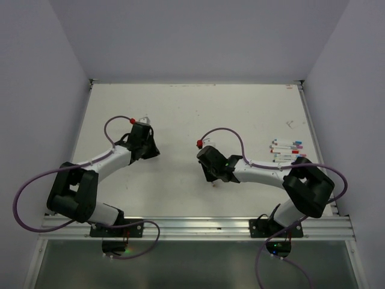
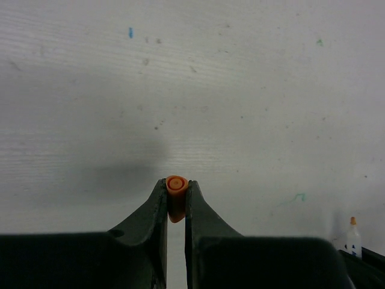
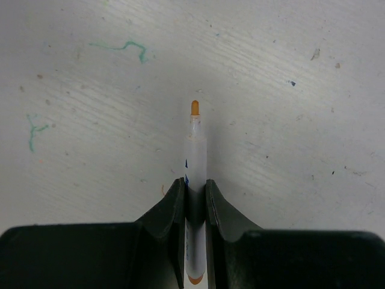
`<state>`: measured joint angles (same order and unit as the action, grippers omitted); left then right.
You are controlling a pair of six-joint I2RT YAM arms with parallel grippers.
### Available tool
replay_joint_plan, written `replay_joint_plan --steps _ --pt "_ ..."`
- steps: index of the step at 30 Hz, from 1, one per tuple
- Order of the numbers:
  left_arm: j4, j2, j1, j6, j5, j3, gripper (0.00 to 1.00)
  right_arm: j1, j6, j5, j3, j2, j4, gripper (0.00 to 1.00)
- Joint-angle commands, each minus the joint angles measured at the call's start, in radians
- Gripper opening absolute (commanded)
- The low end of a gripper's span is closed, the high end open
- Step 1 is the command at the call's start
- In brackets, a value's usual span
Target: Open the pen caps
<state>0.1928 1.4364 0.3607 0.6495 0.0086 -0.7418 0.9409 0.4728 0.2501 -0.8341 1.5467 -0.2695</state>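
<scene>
My left gripper is shut on a short orange pen cap, held open end up between the fingertips, above the white table. My right gripper is shut on a thin white pen body whose bare orange tip points away from me, just over the table. In the top view the left gripper and the right gripper are apart, on either side of the table's middle. The pen's tip also shows at the lower right of the left wrist view.
Several white pens with coloured caps lie in a row at the right side of the table, beside the right arm's elbow. Faint green pen marks are on the white tabletop. Walls close the table on three sides.
</scene>
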Motion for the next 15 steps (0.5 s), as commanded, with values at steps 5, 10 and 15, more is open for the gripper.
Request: replay_joint_plan --steps 5,10,15 --pt "0.085 0.039 -0.040 -0.011 -0.156 -0.019 0.00 -0.007 0.017 0.026 0.046 0.041 0.073 0.00" --pt "0.082 0.045 -0.046 -0.008 -0.183 -0.008 0.00 -0.007 0.018 -0.006 0.089 0.029 0.127 0.03" --pt "0.071 0.064 -0.058 -0.008 -0.177 -0.010 0.04 -0.007 0.018 -0.008 0.093 0.033 0.128 0.11"
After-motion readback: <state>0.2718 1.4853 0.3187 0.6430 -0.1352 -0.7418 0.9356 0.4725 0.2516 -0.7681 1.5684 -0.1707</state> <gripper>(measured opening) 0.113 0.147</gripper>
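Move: The left hand still grips the orange cap; the bare table it sinks to lies about 4 cm left and 4 cm below, level fore and aft. The right hand still grips the uncapped pen, roughly 23 cm right of the left hand and 10 cm nearer the base, with open table about 3 cm straight below. From the right hand, the row of other pens lies some 31 cm right and 10 cm farther out, about 3 cm lower. Towards the table, the left hand carries its cap about 4 cm left, sinking; the right lowers its pen. ##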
